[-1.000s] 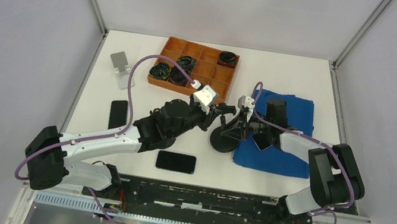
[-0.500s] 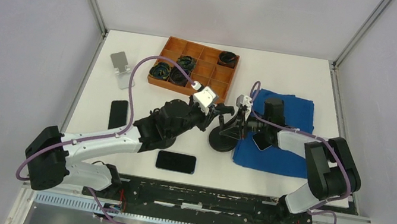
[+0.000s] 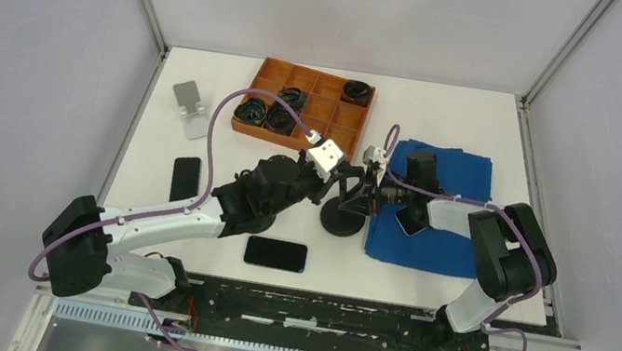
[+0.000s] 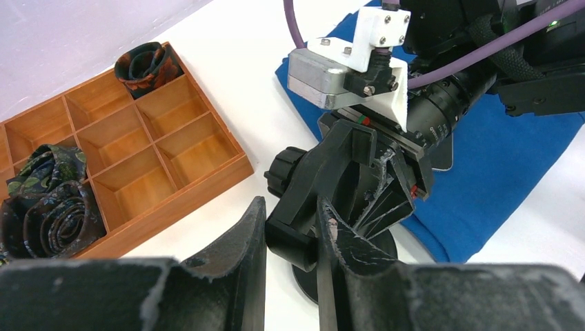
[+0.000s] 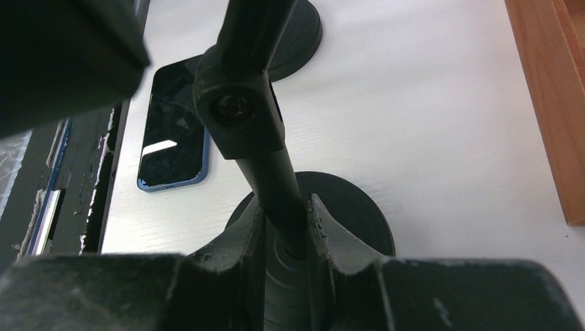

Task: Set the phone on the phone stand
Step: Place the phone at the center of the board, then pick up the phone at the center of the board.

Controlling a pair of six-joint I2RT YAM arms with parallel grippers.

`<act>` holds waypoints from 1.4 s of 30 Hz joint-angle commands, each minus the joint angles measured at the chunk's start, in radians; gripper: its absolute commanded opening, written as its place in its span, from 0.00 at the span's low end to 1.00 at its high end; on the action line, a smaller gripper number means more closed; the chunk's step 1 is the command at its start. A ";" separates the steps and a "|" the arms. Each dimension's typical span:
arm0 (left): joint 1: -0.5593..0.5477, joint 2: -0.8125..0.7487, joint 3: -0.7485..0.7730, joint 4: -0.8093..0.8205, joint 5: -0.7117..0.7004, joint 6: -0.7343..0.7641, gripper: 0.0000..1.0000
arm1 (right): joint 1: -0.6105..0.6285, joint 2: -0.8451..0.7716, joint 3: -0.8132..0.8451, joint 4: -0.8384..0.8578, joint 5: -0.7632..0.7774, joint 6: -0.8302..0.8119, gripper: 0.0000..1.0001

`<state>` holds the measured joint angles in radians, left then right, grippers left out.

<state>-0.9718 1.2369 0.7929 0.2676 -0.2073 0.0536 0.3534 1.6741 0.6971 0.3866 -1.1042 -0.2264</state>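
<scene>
The black phone stand [image 3: 343, 218] rests on its round base mid-table, with both grippers on it. My left gripper [image 3: 342, 183] is shut on the stand's upper clamp arm [image 4: 303, 234]. My right gripper [image 3: 363, 195] is shut on the stand's pole [image 5: 276, 179] just above the base [image 5: 352, 207]. A dark phone [image 3: 276, 253] lies flat near the front edge and shows blue-rimmed in the right wrist view [image 5: 172, 148]. A second phone [image 3: 185, 179] lies to the left. A third phone [image 3: 413, 222] lies on the blue cloth [image 3: 439, 238].
An orange compartment tray [image 3: 314, 105] with rolled dark items stands at the back, close behind the stand [image 4: 138, 158]. A small silver stand [image 3: 191, 107] sits at the back left. The blue cloth [image 4: 497, 172] spreads right of the stand.
Both grippers, still shut on the stand, have moved slightly down, and the stand's base has slid a little to the left.
</scene>
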 commanded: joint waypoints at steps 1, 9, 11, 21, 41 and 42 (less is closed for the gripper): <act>-0.006 0.005 0.046 -0.002 0.011 0.095 0.02 | -0.022 0.012 0.050 0.003 0.088 0.070 0.24; 0.002 0.039 0.068 -0.014 0.030 0.128 0.02 | -0.033 -0.064 0.078 -0.103 0.103 -0.039 0.71; 0.004 0.043 0.080 -0.029 0.034 0.138 0.02 | -0.044 -0.098 0.074 -0.120 0.109 -0.064 0.81; 0.028 0.034 0.100 -0.070 0.031 0.095 0.17 | -0.157 -0.276 0.165 -0.603 0.180 -0.491 0.91; 0.031 -0.159 0.157 -0.207 -0.032 -0.206 0.86 | -0.478 -0.642 -0.053 -0.559 0.307 -0.344 0.98; 0.031 -0.181 0.146 -0.207 -0.024 -0.221 0.87 | -0.501 -0.640 -0.058 -0.553 0.305 -0.323 0.98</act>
<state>-0.9436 1.1282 0.9195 0.0727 -0.2424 -0.0681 -0.0925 1.0565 0.6651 -0.2546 -0.8284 -0.6575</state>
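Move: Between the left fingers is the head of the leaning phone stand; its base lies about 22 cm below that hand, 3 cm right and 2 cm back. The right hand still pinches the post some 8 cm above the base, which is 2 cm back of it. From the right hand, the phone is about 17 cm right, level fore and aft and 9 cm lower, on the blue cloth, whose middle is 22 cm right and 4 cm ahead. Opening wide off the stand's post, the right hand rises about 7 cm and swings some 18 cm right towards the phone, fingers tipping down and turning about 30 degrees clockwise. Meanwhile the left keeps its hold on the head, sinks 1 cm and rolls slightly to bring the stand upright, then opens and lifts about 6 cm clear, drifting left. ##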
